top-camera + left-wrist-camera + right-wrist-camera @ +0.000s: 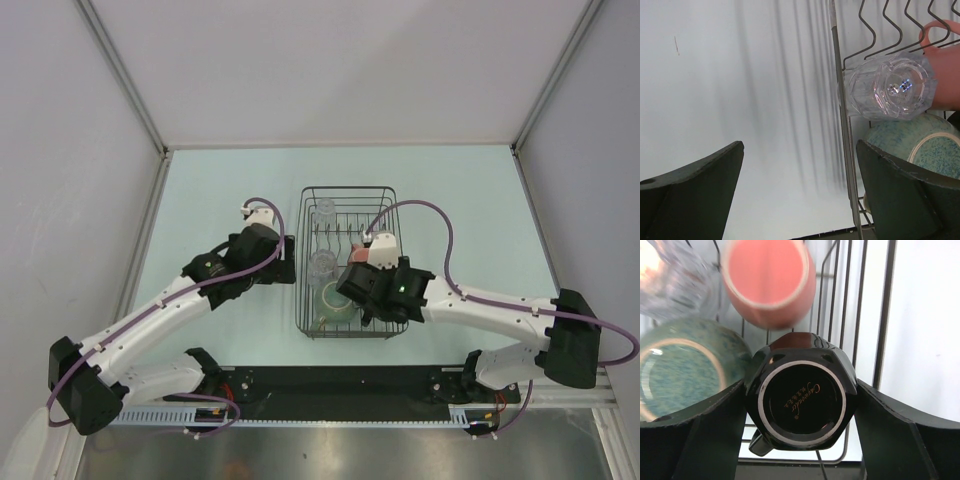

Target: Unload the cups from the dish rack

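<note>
The black wire dish rack (348, 189) stands mid-table. It holds two clear glass tumblers (325, 212) (321, 265), a sage-green mug (336, 300) and a salmon-pink cup (357, 257). My right gripper (362, 288) is inside the rack's near right part. In the right wrist view the right gripper (800, 390) is shut on an upside-down dark cup (802, 400) with a pale ring on its base, next to the pink cup (767, 280) and the green mug (680, 370). My left gripper (800, 195) is open and empty at the rack's left wall (840, 100), near a tumbler (887, 87).
The pale green table (220, 190) is enclosed by white walls at the back and both sides. A black rail runs along the near edge by the arm bases. The rack's upright plate-slot wires (880, 30) stand beside the pink cup (945, 65).
</note>
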`<state>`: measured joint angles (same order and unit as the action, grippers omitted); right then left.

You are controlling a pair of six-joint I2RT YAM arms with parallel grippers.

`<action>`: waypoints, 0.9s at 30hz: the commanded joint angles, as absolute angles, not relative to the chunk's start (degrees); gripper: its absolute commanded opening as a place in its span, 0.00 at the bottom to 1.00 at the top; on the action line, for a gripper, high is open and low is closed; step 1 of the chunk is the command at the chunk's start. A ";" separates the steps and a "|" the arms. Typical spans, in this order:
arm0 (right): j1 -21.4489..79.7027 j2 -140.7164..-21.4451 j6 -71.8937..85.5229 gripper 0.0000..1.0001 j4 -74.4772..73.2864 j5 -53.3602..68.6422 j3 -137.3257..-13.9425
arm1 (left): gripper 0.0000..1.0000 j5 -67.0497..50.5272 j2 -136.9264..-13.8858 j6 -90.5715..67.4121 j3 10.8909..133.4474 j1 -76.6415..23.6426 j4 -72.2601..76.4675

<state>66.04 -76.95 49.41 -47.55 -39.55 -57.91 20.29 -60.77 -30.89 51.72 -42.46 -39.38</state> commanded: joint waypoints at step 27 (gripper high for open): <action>58.45 -69.88 36.21 0.00 -49.50 -43.78 -80.16 | 0.99 19.08 -61.09 -31.55 57.92 -42.36 -36.48</action>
<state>60.34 -74.35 37.21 -55.13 -43.83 -76.25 20.21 -62.26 -31.00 54.17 -42.46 -38.22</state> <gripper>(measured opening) 0.813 0.989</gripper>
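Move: The black cup is already in the right hand's fingers, just off its place at the rack's near right corner. From this hand the pink cup lies about 7 cm ahead and 5 cm left, the green cup roughly 9 cm left and 1 cm back, and the rack's right rim some 6 cm right and level; both cups sit about 3 cm lower. For the left hand, the black cup is some 26 cm right, 5 cm back and 3 cm lower. Keeping its grip around the black cup, the right hand goes on lifting it steeply out of the rack's near right corner, up about 11 cm and forward some 4 cm, away from the green cup beside it and the pink cup ahead. The wrist tilts the fingers up by about 10 degrees on the way, and the climb is quick at first, then eases almost to a stop above the rack. ##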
